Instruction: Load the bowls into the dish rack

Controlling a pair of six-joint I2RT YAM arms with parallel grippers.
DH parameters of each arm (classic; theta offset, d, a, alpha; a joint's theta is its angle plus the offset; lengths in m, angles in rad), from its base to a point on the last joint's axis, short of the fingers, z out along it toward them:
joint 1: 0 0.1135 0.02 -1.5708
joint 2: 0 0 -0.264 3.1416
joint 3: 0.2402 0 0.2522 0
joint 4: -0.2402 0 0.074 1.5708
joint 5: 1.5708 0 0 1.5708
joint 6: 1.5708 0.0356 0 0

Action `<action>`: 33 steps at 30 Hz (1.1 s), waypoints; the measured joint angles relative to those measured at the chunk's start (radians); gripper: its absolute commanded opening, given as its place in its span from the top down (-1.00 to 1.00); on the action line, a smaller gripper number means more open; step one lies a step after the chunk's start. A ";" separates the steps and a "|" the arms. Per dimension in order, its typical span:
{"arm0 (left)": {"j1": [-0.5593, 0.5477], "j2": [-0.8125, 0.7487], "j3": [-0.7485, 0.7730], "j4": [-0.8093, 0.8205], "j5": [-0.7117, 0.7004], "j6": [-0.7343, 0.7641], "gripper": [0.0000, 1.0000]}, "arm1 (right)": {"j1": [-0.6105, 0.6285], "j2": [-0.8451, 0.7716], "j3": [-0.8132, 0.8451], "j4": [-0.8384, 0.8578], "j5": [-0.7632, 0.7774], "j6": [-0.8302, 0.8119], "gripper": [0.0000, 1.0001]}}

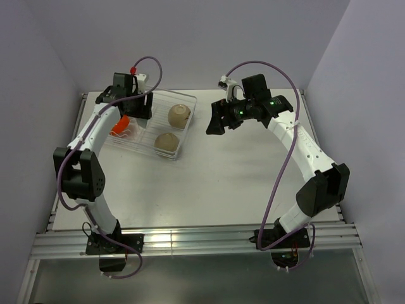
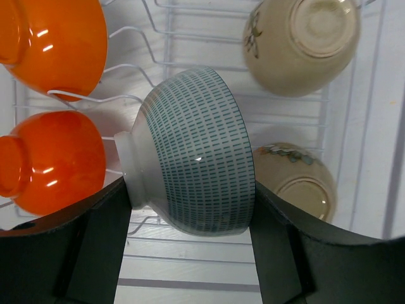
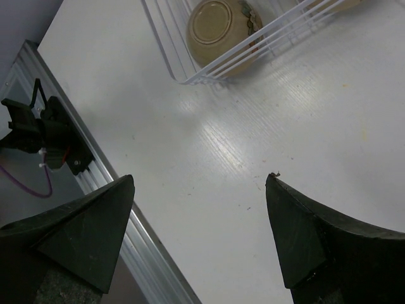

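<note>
My left gripper (image 2: 188,193) hangs over the dish rack (image 2: 190,31), shut on a pale teal patterned bowl (image 2: 193,149) held on its side above the wires. Its fingers (image 2: 107,228) press the bowl's foot side and rim side. In the top view this gripper (image 1: 142,106) covers the teal bowl. Two cream bowls (image 2: 300,41) (image 2: 297,180) rest in the rack to the right. An orange bowl (image 2: 54,161) sits to the left, with a second orange shape (image 2: 54,44) beyond it. My right gripper (image 1: 214,123) hovers open and empty over bare table, right of the rack (image 1: 188,123).
The right wrist view shows one cream bowl (image 3: 221,25) inside the rack's corner (image 3: 266,44) and the table's metal edge rail (image 3: 126,221) below the open gripper (image 3: 199,183). Purple walls enclose the table on three sides.
</note>
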State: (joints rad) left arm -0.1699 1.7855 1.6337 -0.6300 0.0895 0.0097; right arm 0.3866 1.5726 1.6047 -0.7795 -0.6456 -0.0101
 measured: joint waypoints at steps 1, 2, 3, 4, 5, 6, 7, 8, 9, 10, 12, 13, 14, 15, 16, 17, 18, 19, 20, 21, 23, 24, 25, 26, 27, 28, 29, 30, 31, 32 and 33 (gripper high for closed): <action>-0.005 0.008 0.002 -0.004 -0.017 0.010 1.00 | 0.000 0.000 0.000 0.000 0.001 -0.003 -0.82; -0.012 0.018 0.005 -0.006 -0.031 0.022 1.00 | 0.000 0.000 0.000 -0.001 0.002 -0.004 -0.82; -0.019 0.027 0.006 -0.007 -0.044 0.031 1.00 | 0.000 0.000 0.000 -0.001 0.003 -0.006 -0.82; -0.029 0.039 0.010 -0.011 -0.063 0.039 1.00 | 0.000 0.000 0.000 -0.001 0.005 -0.007 -0.82; -0.039 0.048 0.015 -0.015 -0.081 0.048 1.00 | 0.000 0.000 0.000 -0.001 0.006 -0.008 -0.82; -0.048 0.059 0.018 -0.017 -0.096 0.056 1.00 | 0.000 0.000 0.000 -0.001 0.008 -0.010 -0.82; -0.061 0.071 0.023 -0.019 -0.115 0.063 1.00 | 0.000 0.000 0.000 -0.002 0.009 -0.010 -0.82; -0.070 0.078 0.025 -0.019 -0.131 0.071 1.00 | 0.000 0.000 0.000 -0.002 0.010 -0.011 -0.82; -0.082 0.088 0.028 -0.020 -0.154 0.082 1.00 | 0.000 0.000 0.000 -0.002 0.010 -0.011 -0.82; -0.090 0.093 0.029 -0.020 -0.163 0.084 1.00 | 0.000 0.000 0.000 -0.002 0.010 -0.012 -0.82; -0.108 0.110 0.038 -0.026 -0.199 0.096 1.00 | 0.000 0.000 -0.001 -0.002 0.010 -0.014 -0.82; -0.114 0.116 0.042 -0.025 -0.211 0.103 1.00 | 0.000 0.000 -0.002 -0.002 0.010 -0.014 -0.82; -0.121 0.123 0.048 -0.025 -0.225 0.108 1.00 | 0.000 0.000 -0.002 -0.002 0.011 -0.014 -0.82; -0.128 0.129 0.054 -0.024 -0.244 0.113 1.00 | 0.000 0.000 -0.003 -0.002 0.011 -0.014 -0.82; -0.134 0.137 0.059 -0.022 -0.261 0.121 1.00 | 0.000 0.000 -0.004 -0.002 0.011 -0.015 -0.82; -0.139 0.143 0.066 -0.021 -0.279 0.128 1.00 | 0.000 0.000 -0.005 -0.002 0.011 -0.016 -0.82; -0.144 0.150 0.071 -0.019 -0.294 0.132 1.00 | 0.000 0.000 -0.006 -0.002 0.011 -0.018 -0.82; -0.150 0.158 0.076 -0.018 -0.312 0.138 1.00 | 0.000 0.000 -0.007 -0.002 0.012 -0.018 -0.82; -0.153 0.164 0.079 -0.017 -0.324 0.142 1.00 | 0.000 0.000 -0.008 -0.003 0.013 -0.019 -0.82; -0.156 0.171 0.082 -0.016 -0.336 0.147 1.00 | 0.000 0.000 -0.008 -0.003 0.015 -0.021 -0.82; -0.162 0.182 0.084 -0.012 -0.360 0.160 0.99 | 0.000 0.000 -0.008 -0.003 0.018 -0.025 -0.82; -0.164 0.188 0.084 -0.010 -0.371 0.164 1.00 | 0.000 0.000 -0.009 -0.003 0.018 -0.026 -0.82; -0.166 0.194 0.084 -0.009 -0.381 0.169 1.00 | 0.000 0.000 -0.010 -0.003 0.019 -0.027 -0.82; -0.168 0.199 0.084 -0.010 -0.386 0.173 0.99 | 0.000 0.000 -0.011 -0.003 0.020 -0.029 -0.82; -0.169 0.204 0.085 -0.009 -0.393 0.176 0.99 | 0.000 0.000 -0.014 -0.002 0.021 -0.029 -0.82; -0.170 0.209 0.085 -0.008 -0.398 0.180 0.99 | 0.000 0.000 -0.018 -0.003 0.021 -0.029 -0.82; -0.171 0.214 0.085 -0.006 -0.402 0.184 1.00 | 0.000 0.000 -0.022 -0.003 0.021 -0.030 -0.82; -0.172 0.219 0.085 -0.005 -0.405 0.188 1.00 | -0.001 0.000 -0.024 -0.005 0.021 -0.031 -0.82; -0.172 0.223 0.088 -0.003 -0.407 0.189 1.00 | -0.001 0.000 -0.027 -0.006 0.021 -0.032 -0.82; -0.173 0.228 0.089 -0.002 -0.410 0.190 1.00 | -0.002 0.000 -0.028 -0.008 0.021 -0.032 -0.82; -0.173 0.232 0.089 0.000 -0.411 0.192 1.00 | -0.004 0.000 -0.028 -0.008 0.021 -0.033 -0.82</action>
State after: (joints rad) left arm -0.3431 2.0174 1.7226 -0.6304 -0.3214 0.2020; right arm 0.3824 1.5726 1.5768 -0.7879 -0.6247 -0.0429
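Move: The left gripper holds the green bowl over the rack; the free spot among the other bowls lies about 11 cm below it, some 3 cm farther out and 1 cm right. The near beige bowl is about 9 cm right and 2 cm back, the far beige one 14 cm right and 12 cm out, the near orange one 16 cm left and 8 cm out. From the right gripper that spot is roughly 34 cm left and 17 cm ahead. Lower the left gripper about 6.5 cm with the green bowl into the gap between the orange and beige bowls, easing some 2 cm forward mainly in the later part. As it sinks, roll the wrist roughly 25 degrees, left side up and right side down, so the bowl's rim tips downward. Keep the fingers' hold. ##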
